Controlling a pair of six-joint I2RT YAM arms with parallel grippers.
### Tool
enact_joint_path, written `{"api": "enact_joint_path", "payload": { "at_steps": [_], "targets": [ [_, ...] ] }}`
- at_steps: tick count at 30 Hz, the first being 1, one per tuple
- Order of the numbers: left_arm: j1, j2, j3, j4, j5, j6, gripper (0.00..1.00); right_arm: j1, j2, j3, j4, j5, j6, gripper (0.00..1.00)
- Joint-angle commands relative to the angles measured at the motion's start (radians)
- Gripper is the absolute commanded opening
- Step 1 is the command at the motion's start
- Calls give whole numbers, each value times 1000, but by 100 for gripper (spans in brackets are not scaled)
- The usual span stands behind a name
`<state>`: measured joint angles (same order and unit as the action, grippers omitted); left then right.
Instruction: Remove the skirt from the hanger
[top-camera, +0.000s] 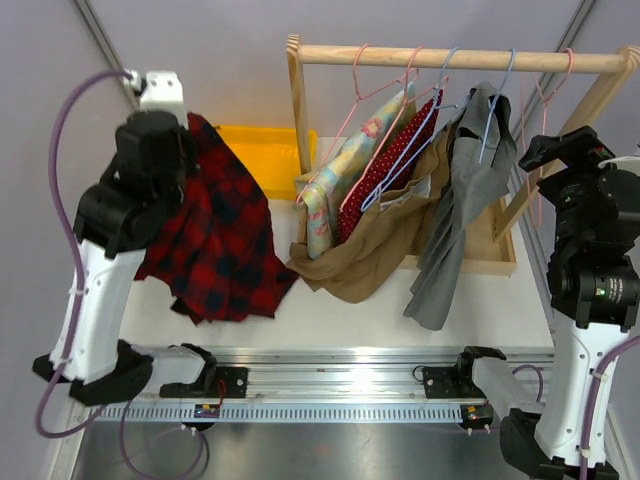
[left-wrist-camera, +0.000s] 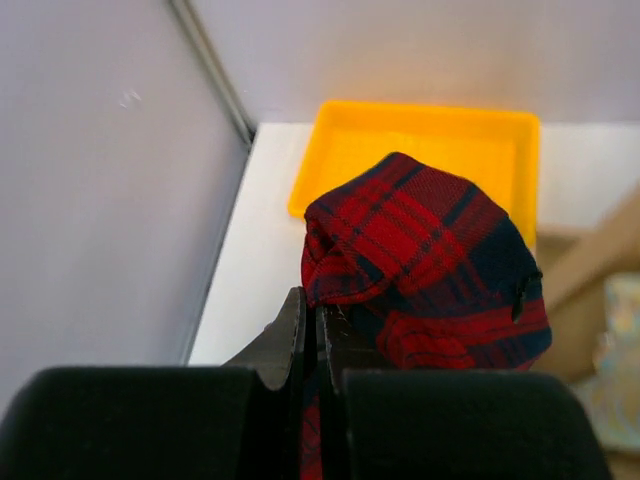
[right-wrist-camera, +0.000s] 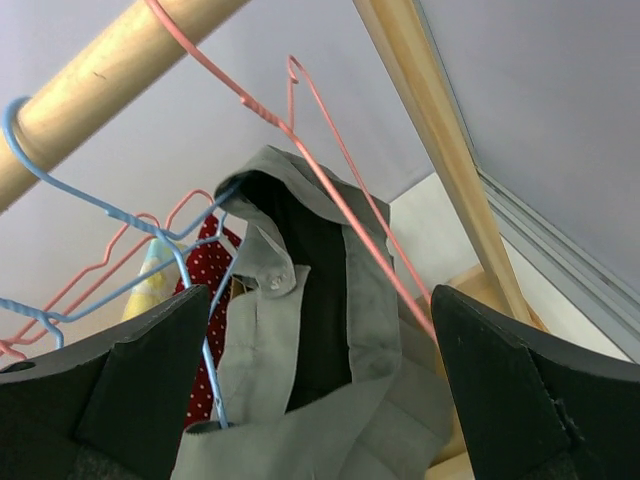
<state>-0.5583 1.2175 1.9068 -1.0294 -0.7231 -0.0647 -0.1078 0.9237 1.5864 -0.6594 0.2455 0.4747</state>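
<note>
A red and dark plaid skirt (top-camera: 220, 240) hangs free of any hanger from my left gripper (top-camera: 185, 135), raised at the left of the table, its hem resting on the tabletop. In the left wrist view the gripper (left-wrist-camera: 312, 310) is shut on a fold of this skirt (left-wrist-camera: 420, 250). My right gripper (top-camera: 545, 150) is open by the rack's right end. In the right wrist view its gripper (right-wrist-camera: 320, 295) frames a bare pink hanger (right-wrist-camera: 330, 190) and a grey skirt (right-wrist-camera: 370, 400) on a blue hanger (right-wrist-camera: 150, 225), touching neither.
A wooden rack (top-camera: 450, 57) carries several hangers with floral (top-camera: 345, 165), red dotted (top-camera: 385, 165), tan (top-camera: 385, 250) and grey (top-camera: 460, 210) garments. A yellow bin (top-camera: 265, 150) sits behind the plaid skirt. The rack's slanted post (right-wrist-camera: 440, 150) is close to my right gripper.
</note>
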Motion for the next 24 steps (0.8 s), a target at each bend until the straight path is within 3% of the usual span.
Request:
{"api": "enact_joint_path", "payload": {
  "at_steps": [1, 5, 6, 7, 8, 9, 11, 15, 18, 22, 24],
  "targets": [
    [203, 168, 232, 147, 181, 89, 0, -1, -28, -32, -29, 3, 7, 100],
    [357, 413, 661, 109, 341, 2, 0, -1, -71, -97, -32, -44, 31, 99],
    [371, 437, 685, 179, 381, -6, 0, -1, -78, -126, -29, -55, 36, 100],
    [386, 447, 683, 239, 396, 2, 0, -1, -91, -141, -29, -69, 39, 100],
    [386, 430, 567, 318, 418, 38, 0, -1, -92, -155, -29, -87, 44, 99],
    [386, 406, 481, 536, 469, 55, 0, -1, -97, -182, -28, -95, 50, 99],
    [386, 364, 338, 726, 494, 81, 0, -1, -115, -218, -17, -123, 57, 99],
    [402, 612, 688, 686, 496, 69, 0, -1, -140, -302, 12, -164, 67, 100],
    [411, 599, 530, 930, 530, 25, 0, 0, -148, -324, 17, -167, 59, 99],
    [420, 796, 580, 858, 548, -36, 0, 0, -164, -338, 35, -173, 38, 99],
    [422, 855, 523, 880, 528, -76, 0, -1, -164, -326, 30, -172, 25, 100]
  ]
}}
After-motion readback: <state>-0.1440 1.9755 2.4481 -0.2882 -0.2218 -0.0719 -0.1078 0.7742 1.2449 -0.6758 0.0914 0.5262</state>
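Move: The left gripper already holds the plaid skirt; the yellow bin lies some 27 cm ahead, about 2 cm right and 43 cm below. The rack's left post stands roughly 12 cm ahead and 17 cm right of that hand, the floral garment 12 cm ahead and 23 cm right. From the empty right gripper, the grey garment hangs about 12 cm ahead, 5 cm left and 18 cm lower, with the empty pink hanger 8 cm straight ahead. Swing the left gripper fast forward about 28 cm until it is above the yellow bin, rising some 8 cm early on and tipping the fingers up nearly 30 degrees, jaws kept shut on the skirt. Meanwhile sink the open right gripper about 11 cm beside the grey garment, edging a little left and tipping slightly down. ##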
